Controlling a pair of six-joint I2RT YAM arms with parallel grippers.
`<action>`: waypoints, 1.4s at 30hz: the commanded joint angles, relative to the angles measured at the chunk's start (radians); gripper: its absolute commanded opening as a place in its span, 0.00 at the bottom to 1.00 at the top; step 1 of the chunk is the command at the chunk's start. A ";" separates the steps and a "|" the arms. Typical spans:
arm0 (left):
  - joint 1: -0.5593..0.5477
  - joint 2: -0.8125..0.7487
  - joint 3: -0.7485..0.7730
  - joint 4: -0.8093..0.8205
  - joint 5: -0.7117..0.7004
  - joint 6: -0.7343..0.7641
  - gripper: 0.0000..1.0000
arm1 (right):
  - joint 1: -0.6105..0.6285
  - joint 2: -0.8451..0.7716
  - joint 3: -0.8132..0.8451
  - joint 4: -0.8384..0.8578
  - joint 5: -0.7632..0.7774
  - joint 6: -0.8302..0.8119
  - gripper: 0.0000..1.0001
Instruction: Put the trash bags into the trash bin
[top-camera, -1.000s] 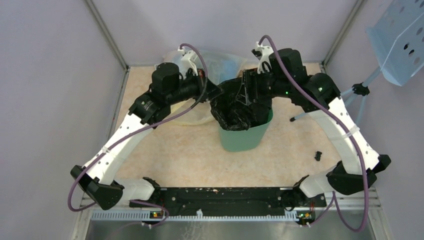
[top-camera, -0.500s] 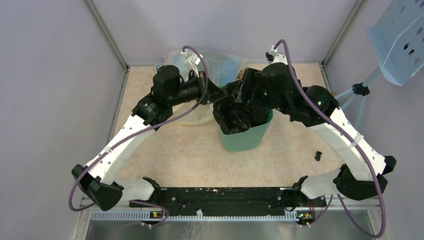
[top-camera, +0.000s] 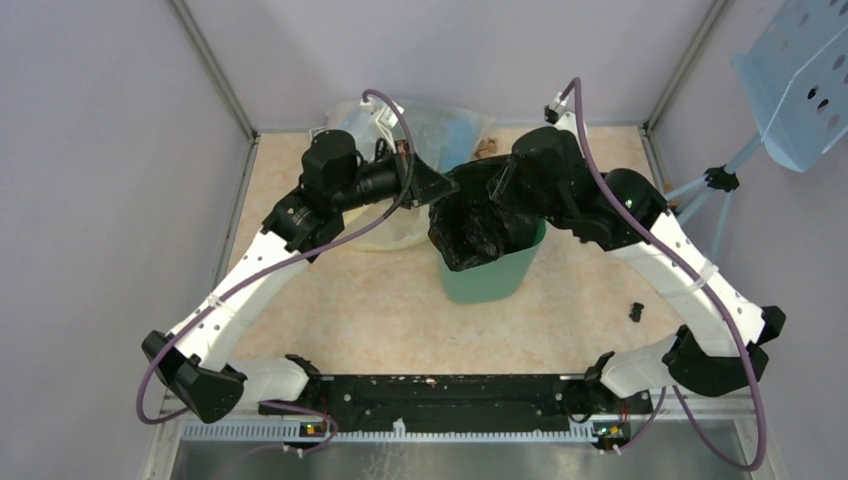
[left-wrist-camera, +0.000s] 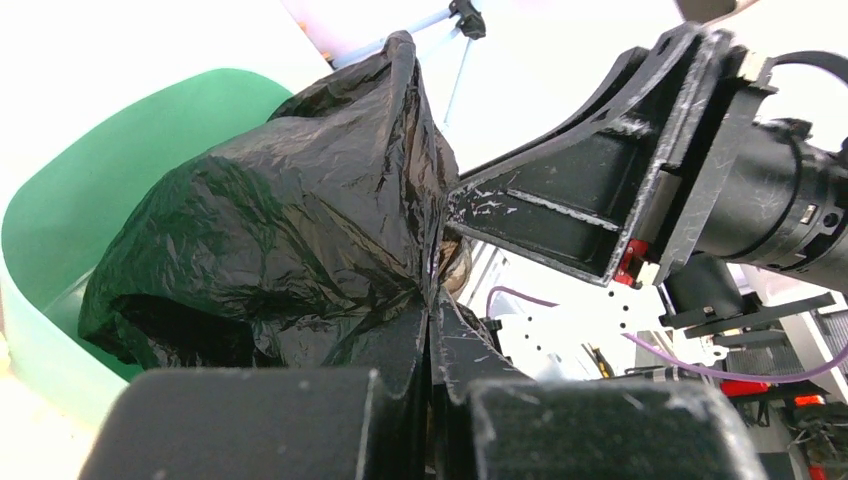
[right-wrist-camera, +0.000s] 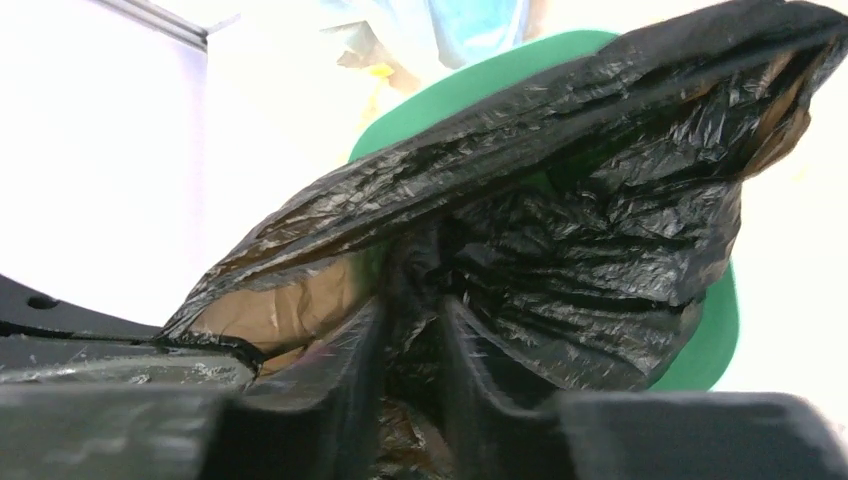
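Note:
The black trash bag (top-camera: 476, 225) hangs over the mouth of the mint-green trash bin (top-camera: 492, 278) at the table's back middle, partly inside it. My left gripper (top-camera: 438, 187) is shut on the bag's left edge, seen in the left wrist view (left-wrist-camera: 432, 310) with the bag (left-wrist-camera: 290, 230) and the bin (left-wrist-camera: 90, 190) beyond. My right gripper (top-camera: 503, 183) is shut on the bag's right edge; in the right wrist view (right-wrist-camera: 412, 300) the bag (right-wrist-camera: 580, 220) stretches open above the bin (right-wrist-camera: 715, 335).
A large clear bag with blue contents (top-camera: 428, 128) lies behind the left arm at the back. A pale blue perforated tray (top-camera: 800, 80) on a tripod stands at the far right. A small black part (top-camera: 636, 311) lies on the table right of the bin.
My right arm has swung its wrist round and leftward over the bin, stretching the bag's mouth wider. The left gripper has shifted slightly right, still holding the bag.

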 joint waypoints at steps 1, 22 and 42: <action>0.006 -0.045 0.007 0.025 -0.016 0.017 0.00 | 0.009 -0.076 -0.052 0.042 -0.013 -0.034 0.08; 0.022 -0.117 -0.022 -0.105 -0.105 0.100 0.00 | 0.008 -0.401 -0.279 -0.203 0.000 -0.063 0.00; 0.025 -0.248 -0.274 -0.196 -0.371 0.205 0.00 | 0.008 -0.655 -0.814 -0.072 0.078 0.011 0.00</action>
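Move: The black bag the right hand is closing on has its middle about 10 cm below those fingers and 2 cm ahead, barely 1 cm to the left; the green bin's middle lies some 25 cm below and 5 cm ahead, in line sideways. The clear bag sits about 27 cm ahead and 18 cm left, 33 cm lower. From the left hand, still gripping the black bag's other side, the bag's middle is about 2 cm ahead, 6 cm right and 10 cm down. The black bag's mouth is pinched on its right side as the right fingers finish shutting, then pulled right and back towards the robot before the hand drops steeply beside the near rim of the bin: about 14 cm right, 11 back, 16 down. The left hand keeps its pinch and draws the other side about 7 cm left and 8 cm down, mostly late, turning some 20 degrees. ##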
